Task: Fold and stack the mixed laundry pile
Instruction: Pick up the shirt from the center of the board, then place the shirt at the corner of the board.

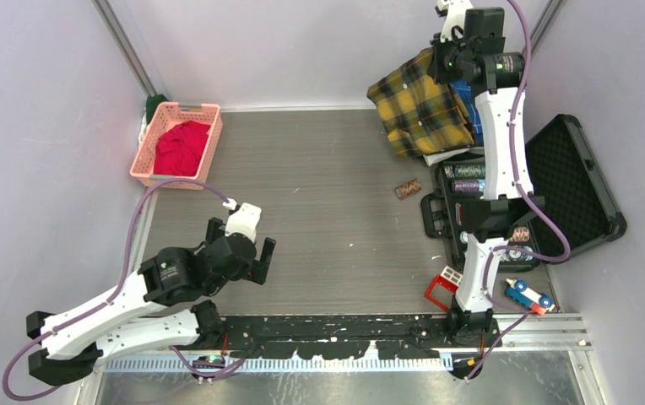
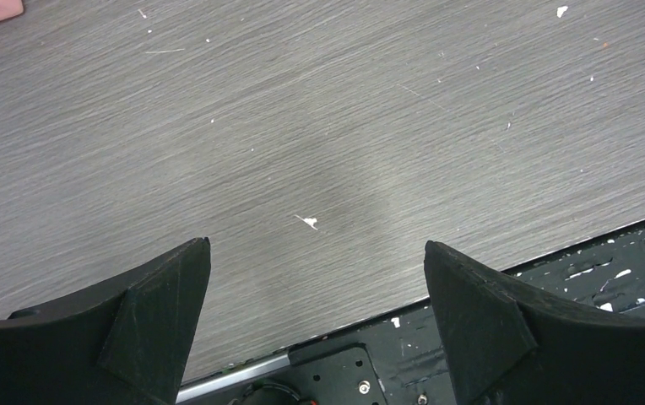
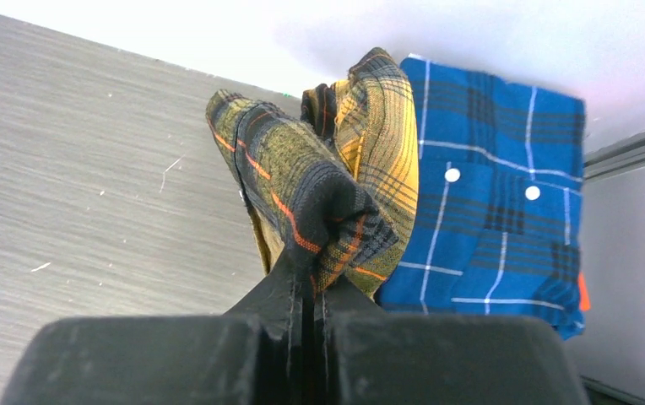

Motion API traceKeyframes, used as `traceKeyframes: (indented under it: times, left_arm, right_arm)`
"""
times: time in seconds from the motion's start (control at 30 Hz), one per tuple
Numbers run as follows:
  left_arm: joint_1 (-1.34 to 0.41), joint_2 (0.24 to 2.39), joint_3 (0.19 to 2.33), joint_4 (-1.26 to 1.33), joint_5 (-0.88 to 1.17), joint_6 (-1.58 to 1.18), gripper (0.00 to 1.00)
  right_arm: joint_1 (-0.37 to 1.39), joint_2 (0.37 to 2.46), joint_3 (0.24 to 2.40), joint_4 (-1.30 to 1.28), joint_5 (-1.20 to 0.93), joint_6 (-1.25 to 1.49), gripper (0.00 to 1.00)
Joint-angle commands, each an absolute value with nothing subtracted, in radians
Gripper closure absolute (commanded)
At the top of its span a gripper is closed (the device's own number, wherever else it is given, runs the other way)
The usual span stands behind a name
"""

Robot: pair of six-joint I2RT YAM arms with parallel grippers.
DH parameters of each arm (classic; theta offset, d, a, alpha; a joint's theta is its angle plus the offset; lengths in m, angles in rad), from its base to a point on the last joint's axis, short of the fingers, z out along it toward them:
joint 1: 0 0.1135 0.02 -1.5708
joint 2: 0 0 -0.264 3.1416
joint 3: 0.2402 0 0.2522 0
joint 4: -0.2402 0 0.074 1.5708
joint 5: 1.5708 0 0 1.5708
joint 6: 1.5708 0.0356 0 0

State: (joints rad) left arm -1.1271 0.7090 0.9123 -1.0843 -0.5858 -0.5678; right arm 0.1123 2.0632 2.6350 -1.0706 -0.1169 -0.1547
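The yellow-and-black plaid shirt (image 1: 416,105) hangs bunched at the table's far right, lifted by my right gripper (image 1: 447,52), which is shut on a fold of it (image 3: 319,228). Its lower part drapes over a blue plaid shirt (image 3: 496,194). The red T-shirt (image 1: 180,148) lies crumpled inside the pink basket (image 1: 152,145) at the far left. My left gripper (image 1: 256,253) hovers open near the table's front left, above bare wood (image 2: 315,245), holding nothing.
An open black case (image 1: 568,181) with small items sits at the right. A small brown cylinder (image 1: 407,188) lies mid-table. A red-and-white toy (image 1: 443,287) and a blue toy car (image 1: 528,295) lie by the right arm's base. Grey walls enclose the table.
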Motion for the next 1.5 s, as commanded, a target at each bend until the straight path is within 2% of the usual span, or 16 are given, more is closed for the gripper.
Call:
traceKeyframes:
  times: [0.0,0.4,0.8,1.47]
  left_arm:
    - [-1.125,0.73,0.921,-1.043,-0.595,-0.559,0.0]
    - [-1.125,0.735,0.921,-1.044,-0.604,-0.56,0.0]
    - [-1.126,0.736,0.919,-1.04,-0.6,-0.558,0.0]
    - [-1.125,0.758,0.922,-1.043,-0.598,-0.549,0.0]
  right_arm:
    - [0.098,1.98,2.697,-0.945,-0.099,-0.22,0.99]
    - [0.082,1.896,2.704,-0.898,-0.132,-0.188,0.99]
    - [0.048,1.856,2.613,-0.87,-0.065,-0.292,0.99]
    - [-0.144,2.075,2.634,-0.751,-0.177,-0.301,0.99]
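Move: The right gripper already holds the yellow plaid shirt by its upper edge, hanging. The blue folded stack it goes to lies about 11 cm to its right, 5 cm farther out and roughly 30 cm below. The open spool case stands some 14 cm right and 18 cm back; the loose spool lies 6 cm left, 12 cm back, both about 35 cm down. From the left hand the blue stack is about 42 cm ahead, 58 cm right and 12 cm lower. Keep the right fingers shut on the shirt and raise it about 10 cm, easing back a little while the fingertips tip up some 15 degrees. Then swing it right and forward over the blue stack, coming down again almost as far and turning slightly clockwise, to end about 12 cm right of the start. ##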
